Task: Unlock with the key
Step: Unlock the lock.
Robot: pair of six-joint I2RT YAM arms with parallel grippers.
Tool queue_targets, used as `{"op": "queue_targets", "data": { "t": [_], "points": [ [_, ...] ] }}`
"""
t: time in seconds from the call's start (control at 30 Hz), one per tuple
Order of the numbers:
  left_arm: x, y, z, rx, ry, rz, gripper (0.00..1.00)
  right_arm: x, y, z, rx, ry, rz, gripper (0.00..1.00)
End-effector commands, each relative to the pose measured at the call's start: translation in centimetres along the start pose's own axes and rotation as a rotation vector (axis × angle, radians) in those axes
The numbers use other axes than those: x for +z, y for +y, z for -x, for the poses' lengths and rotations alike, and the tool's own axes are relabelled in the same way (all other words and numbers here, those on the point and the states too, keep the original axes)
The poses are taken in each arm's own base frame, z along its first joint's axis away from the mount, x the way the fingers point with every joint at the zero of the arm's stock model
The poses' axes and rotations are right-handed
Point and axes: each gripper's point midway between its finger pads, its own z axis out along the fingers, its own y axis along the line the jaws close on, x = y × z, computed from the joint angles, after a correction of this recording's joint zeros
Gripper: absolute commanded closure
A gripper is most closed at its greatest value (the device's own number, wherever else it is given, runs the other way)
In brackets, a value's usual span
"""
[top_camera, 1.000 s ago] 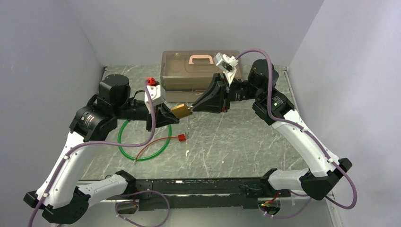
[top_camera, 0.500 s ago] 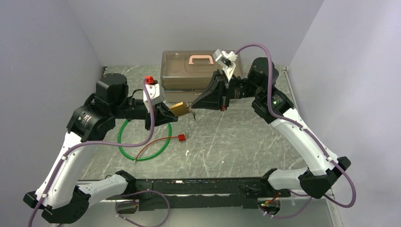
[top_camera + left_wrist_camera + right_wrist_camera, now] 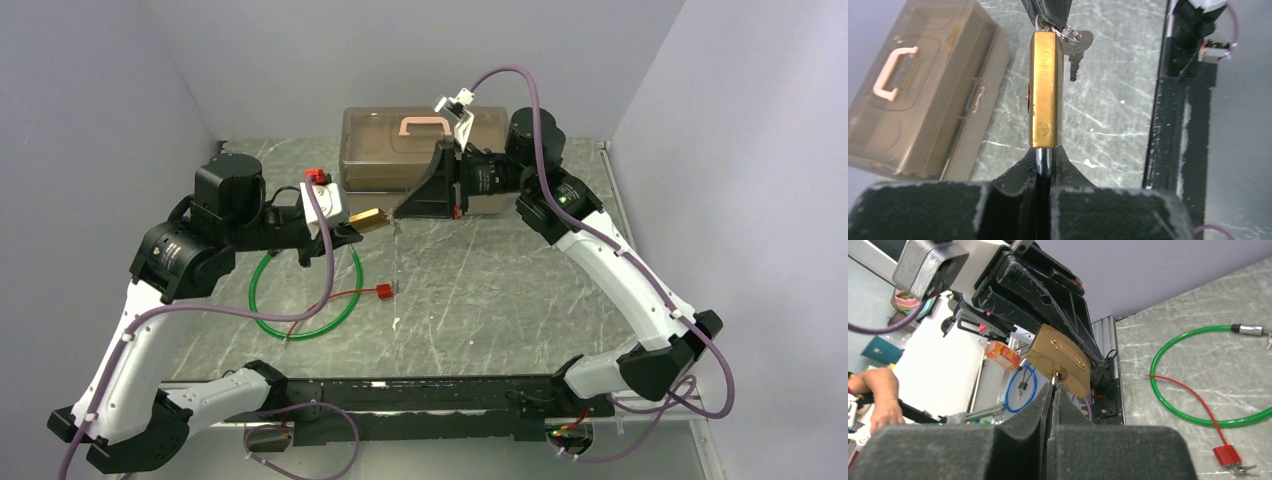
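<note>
The small brass padlock (image 3: 368, 218) hangs in the air in front of the box, lying nearly level. My left gripper (image 3: 345, 232) is shut on its silver shackle (image 3: 1044, 157). In the left wrist view the padlock (image 3: 1044, 90) stretches away from the left gripper (image 3: 1044, 155). My right gripper (image 3: 398, 212) meets the padlock's far end. In the right wrist view the right gripper (image 3: 1053, 387) is shut on the key (image 3: 1053, 381), whose tip sits in the keyhole of the padlock (image 3: 1063, 357). A second key (image 3: 1079, 47) dangles on a ring beside it.
A tan plastic box (image 3: 420, 150) with a pink handle stands at the back. A green cable loop (image 3: 305, 300) and a red tag (image 3: 382, 291) on red wire lie on the marble tabletop (image 3: 500, 290) under the left arm. The black rail (image 3: 430, 400) runs along the near edge.
The right gripper has shut on the key at the padlock's keyhole. Both grippers and the padlock have shifted back and left, and the padlock has levelled out.
</note>
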Motion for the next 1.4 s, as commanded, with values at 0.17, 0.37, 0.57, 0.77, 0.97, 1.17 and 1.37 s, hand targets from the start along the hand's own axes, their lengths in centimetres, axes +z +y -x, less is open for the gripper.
{"op": "queue_targets", "data": {
  "t": [0.17,0.37,0.57,0.77,0.97,1.17,1.37],
  "points": [
    [-0.8,2.3,3.9,0.334,-0.103,0.127,1.00,1.2,-2.5,0.0,0.180,0.005,-0.092,1.00],
    [-0.9,2.6,3.5,0.431,-0.081,0.164,1.00,1.3,-2.6,0.1,0.200,-0.006,-0.095,1.00],
    [-0.9,2.7,3.1,0.485,-0.062,0.179,1.00,1.4,-2.4,0.2,0.219,-0.011,-0.075,1.00],
    [-0.7,1.7,2.4,0.402,-0.038,0.127,1.00,-0.2,-1.6,1.8,0.058,-0.037,-0.134,0.66],
    [-0.6,0.2,2.8,0.293,-0.052,0.053,1.00,-1.9,-0.1,4.0,-0.123,-0.095,-0.157,0.46],
    [-0.5,-0.5,2.9,0.244,-0.051,0.012,1.00,-2.6,1.2,4.0,-0.244,-0.098,-0.134,0.37],
    [-0.5,-1.1,3.4,0.215,-0.058,-0.028,1.00,-2.2,2.0,1.6,-0.313,-0.041,-0.007,0.37]
  ]
}}
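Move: The brass padlock's body sits about 3 cm to the right of the left hand and 1 cm ahead of it, level, its shackle already pinched there. From the right hand the same body lies roughly 3 cm to the left, level, with the key held in its keyhole. On the table some 35 cm below, the red cable lock is about 8 cm ahead and 3 cm right of the left hand; the green cable's loop is 7 cm ahead and 15 cm left of it. The padlock and its key are twisted against each other: the left hand, still pinching the shackle, rolls its forward side up some 20 degrees while the right hand, gripping the key, rolls forward side down about 10, both easing forward. Then the right fingers open, let go of the key and draw off right and upward about 4 cm; the left carries the padlock back and right. ##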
